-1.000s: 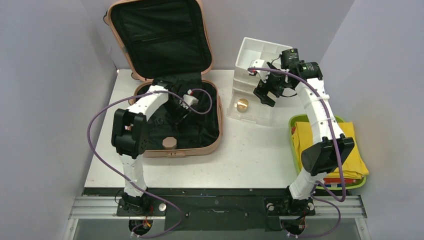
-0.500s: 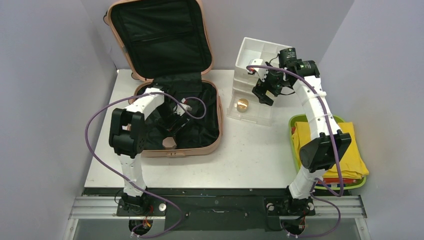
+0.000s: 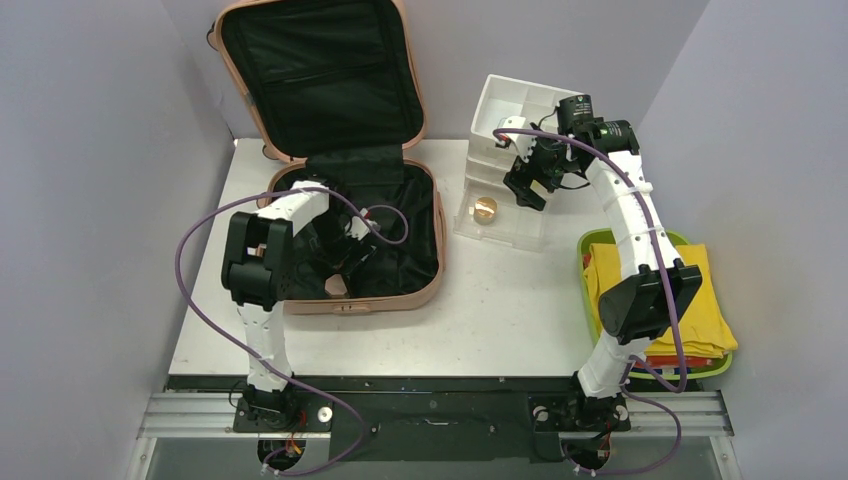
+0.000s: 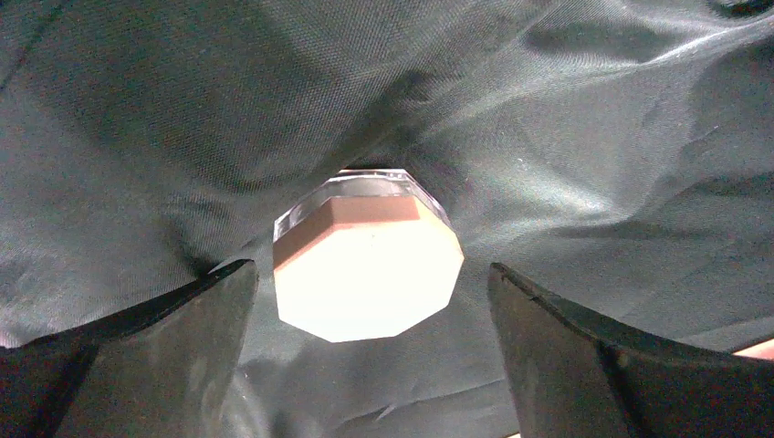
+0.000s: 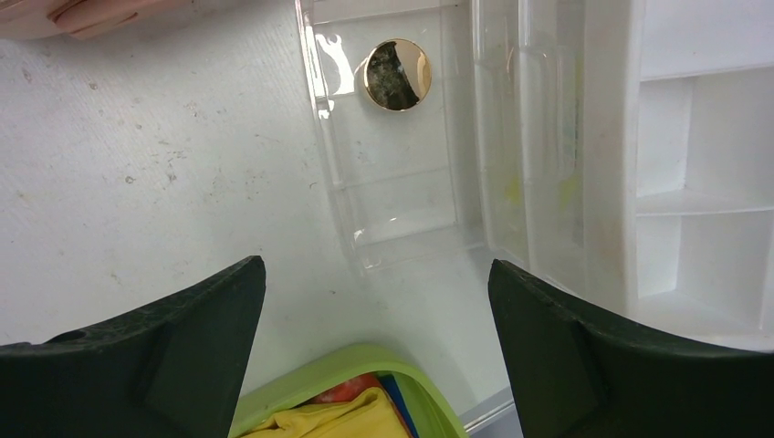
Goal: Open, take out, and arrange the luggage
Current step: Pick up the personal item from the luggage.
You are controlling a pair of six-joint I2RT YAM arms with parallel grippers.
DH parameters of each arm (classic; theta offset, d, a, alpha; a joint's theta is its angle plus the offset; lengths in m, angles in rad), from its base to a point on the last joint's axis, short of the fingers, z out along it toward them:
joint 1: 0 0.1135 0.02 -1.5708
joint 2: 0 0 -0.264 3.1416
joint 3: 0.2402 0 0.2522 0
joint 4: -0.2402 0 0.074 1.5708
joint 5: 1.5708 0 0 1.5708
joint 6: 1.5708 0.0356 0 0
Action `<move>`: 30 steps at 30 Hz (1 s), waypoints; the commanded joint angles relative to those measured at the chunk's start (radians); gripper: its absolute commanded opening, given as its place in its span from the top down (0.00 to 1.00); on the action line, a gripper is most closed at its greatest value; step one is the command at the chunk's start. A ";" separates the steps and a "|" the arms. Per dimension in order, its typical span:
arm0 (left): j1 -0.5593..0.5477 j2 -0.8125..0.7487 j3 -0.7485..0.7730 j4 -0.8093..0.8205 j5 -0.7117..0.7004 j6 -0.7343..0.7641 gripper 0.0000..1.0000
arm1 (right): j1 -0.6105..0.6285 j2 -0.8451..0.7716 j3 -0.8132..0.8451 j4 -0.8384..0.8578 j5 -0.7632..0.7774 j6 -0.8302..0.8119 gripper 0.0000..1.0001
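Observation:
The salmon-pink luggage (image 3: pixel 437 250) lies open at the table's back left, its lid (image 3: pixel 405 60) leaning on the wall and its black lining (image 4: pixel 548 137) exposed. A small clear jar with a pink many-sided lid (image 3: pixel 337 285) (image 4: pixel 368 266) rests on the lining near the front rim. My left gripper (image 3: pixel 345 260) (image 4: pixel 370 267) hovers just above the jar, open, with the fingers apart on either side and not touching it. My right gripper (image 3: pixel 527 190) (image 5: pixel 376 265) hangs open and empty over the clear organizer (image 3: pixel 500 228) (image 5: pixel 402 182).
A gold-lidded jar (image 3: pixel 485 209) (image 5: pixel 397 75) sits in the clear organizer's compartment. A white compartmented organizer (image 3: pixel 520 100) (image 5: pixel 694 137) stands behind it. A lime-green tray (image 3: pixel 598 240) (image 5: pixel 356 370) with folded yellow cloth (image 3: pixel 700 310) lies at the right edge.
My left gripper has opened wide and shifted toward the suitcase's front rim, down over the pink-lidded jar. The right arm has barely moved.

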 commanded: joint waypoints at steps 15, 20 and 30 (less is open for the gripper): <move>0.012 -0.030 0.052 -0.016 0.086 -0.003 0.66 | -0.007 -0.018 0.049 0.033 -0.055 0.057 0.13; 0.036 -0.060 0.118 -0.017 0.153 -0.009 0.69 | -0.008 -0.025 0.057 0.038 -0.065 0.076 0.13; 0.102 -0.073 0.324 -0.028 0.295 -0.028 0.70 | 0.013 -0.019 0.109 0.034 -0.102 0.110 0.13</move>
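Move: The pink eight-sided personal item stands on the suitcase floor between the left hand's wide-open fingers, its middle about 1 cm back of the hand point and 1 cm below. From that hand, the latch on the suitcase's front rim is some 5 cm back and 3 cm right, the right rim about 20 cm to the right and level with it, and the gold-topped jar in the clear drawer roughly 15 cm ahead and 29 cm right. From the right hand, the personal item lies about 11 cm back, 36 cm left and 21 cm below. The pink personal item is pinched by its opposite sides as the left fingers close to a bit over half open, the hand settling barely half a centimetre down and back. Keeping that grip, the left arm then lifts about 6 cm while carrying forward about as far and slightly right, away from the front rim, its fingertips swinging forward and right by nearly 20 degrees. ##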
